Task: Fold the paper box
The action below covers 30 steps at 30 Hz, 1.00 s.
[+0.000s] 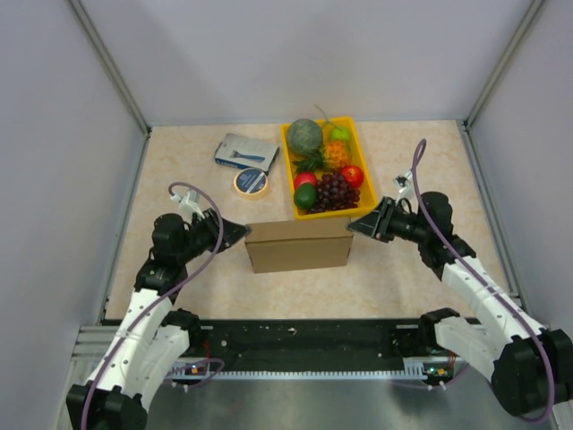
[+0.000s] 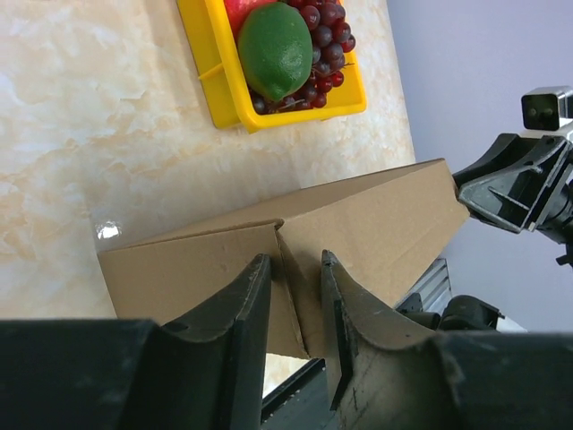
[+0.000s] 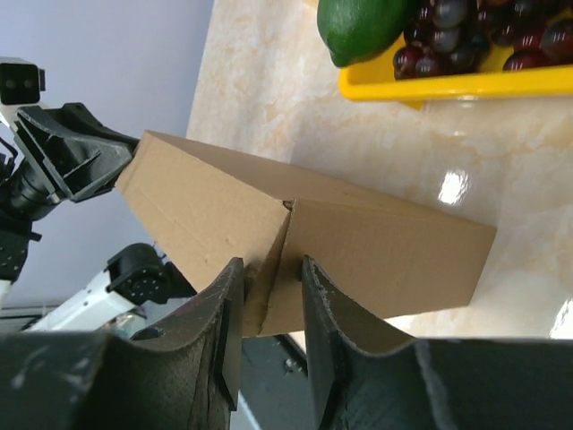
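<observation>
The paper box point(image 1: 298, 244) is a brown cardboard oblong standing mid-table between both arms, its long side facing me. My left gripper point(image 1: 240, 233) is at its left end; in the left wrist view point(image 2: 292, 260) the narrow jaws pinch a folded end flap of the box point(image 2: 376, 215). My right gripper point(image 1: 355, 226) is at the right end; in the right wrist view point(image 3: 271, 262) its jaws close on the matching end flap of the box point(image 3: 385, 251). Each gripper also shows beyond the box's far end in the other wrist view.
A yellow fruit tray point(image 1: 363, 148) with melon, grapes and a lime stands just behind the box, close to its back edge. A tape roll point(image 1: 252, 183) and a blue-grey packet point(image 1: 244, 150) lie at the back left. White walls enclose the table.
</observation>
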Tool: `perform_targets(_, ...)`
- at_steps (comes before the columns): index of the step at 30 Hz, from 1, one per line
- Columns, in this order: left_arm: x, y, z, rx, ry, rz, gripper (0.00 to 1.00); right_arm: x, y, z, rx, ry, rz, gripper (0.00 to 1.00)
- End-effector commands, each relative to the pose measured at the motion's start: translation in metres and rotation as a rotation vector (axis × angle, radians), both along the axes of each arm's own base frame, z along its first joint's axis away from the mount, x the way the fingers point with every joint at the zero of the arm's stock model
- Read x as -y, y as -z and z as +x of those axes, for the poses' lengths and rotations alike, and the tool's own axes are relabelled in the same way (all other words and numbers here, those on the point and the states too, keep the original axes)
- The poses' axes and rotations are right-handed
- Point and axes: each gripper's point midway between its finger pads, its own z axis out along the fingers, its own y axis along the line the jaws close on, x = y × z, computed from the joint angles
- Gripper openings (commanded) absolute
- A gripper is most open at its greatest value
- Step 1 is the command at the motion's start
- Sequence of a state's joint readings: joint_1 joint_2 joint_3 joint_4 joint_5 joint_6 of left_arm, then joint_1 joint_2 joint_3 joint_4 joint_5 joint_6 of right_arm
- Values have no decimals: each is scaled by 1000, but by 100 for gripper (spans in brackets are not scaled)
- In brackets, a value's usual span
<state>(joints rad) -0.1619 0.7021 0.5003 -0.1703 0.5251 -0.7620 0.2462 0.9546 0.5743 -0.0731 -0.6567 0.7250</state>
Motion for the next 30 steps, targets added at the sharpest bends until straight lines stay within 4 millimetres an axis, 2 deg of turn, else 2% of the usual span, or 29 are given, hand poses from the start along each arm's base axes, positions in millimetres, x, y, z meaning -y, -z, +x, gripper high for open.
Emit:
perform_targets(1, -24, 99, -36, -300, -43, 184, 20, 34, 102, -15, -146, 75, -248, 5)
perform_targets(5, -25, 102, -38, -303, -53, 176, 17, 38, 114, -17, -143, 97, -259, 3)
perform_targets(9, -28, 116, -44, -329, -92, 158, 15, 47, 123, -17, -143, 150, -294, 3)
perform_targets(13, -26, 127, -50, -325, -98, 131, 18, 50, 123, -16, -139, 168, -297, 4)
perform_targets(15, -24, 117, -48, -299, -88, 116, 30, 43, 109, -14, -115, 135, -266, 8)
perform_targets(16, -22, 111, -49, -296, -78, 109, 34, 39, 104, -15, -119, 117, -255, 16)
perform_targets(17, -21, 93, -43, -257, -77, 98, 39, 37, 96, -14, -111, 104, -241, 19)
perform_targets(18, -20, 83, -40, -234, -76, 97, 52, 31, 80, -10, -93, 79, -217, 22)
perform_targets(19, -21, 77, -41, -237, -78, 99, 57, 29, 74, -10, -103, 68, -211, 28)
perform_targets(20, -20, 62, -37, -208, -79, 94, 62, 26, 58, -5, -81, 60, -198, 31)
perform_targets(21, -19, 56, -36, -197, -72, 92, 71, 23, 51, -6, -79, 41, -182, 35)
perform_targets(22, -15, 48, -36, -177, -41, 76, 74, 21, 45, -6, -79, 32, -171, 43)
perform_targets(23, -12, 38, -35, -155, -25, 66, 77, 18, 36, -4, -65, 21, -157, 46)
perform_targets(25, -8, 32, -35, -149, -1, 58, 82, 12, 27, -7, -57, -14, -126, 54)
perform_targets(30, 5, 22, -42, -121, 84, -7, 84, 8, 24, -10, -54, -55, -111, 61)
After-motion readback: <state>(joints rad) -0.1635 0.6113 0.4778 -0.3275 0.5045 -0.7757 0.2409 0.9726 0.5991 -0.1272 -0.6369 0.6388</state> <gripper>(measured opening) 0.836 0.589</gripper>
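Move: The paper box stands on edge, with its middle about 12 cm to the right of the left gripper and 7 cm below it; from the right gripper it is 12 cm to the left, level fore and aft and 7 cm below. Each gripper already straddles its top end edge. The fruit tray lies some 23 cm ahead and 19 cm right of the left gripper; the tape roll is 20 cm straight ahead of that gripper. Keep both grippers pinching the box's top end edges, one finger on the top and one on the end face, while the right noses forward about 1 cm and tips its fingers up some 10 degrees, then back down. Then open both, the left nearly fully, drawing the left back and down about 2 cm each; leave the right almost in place. ##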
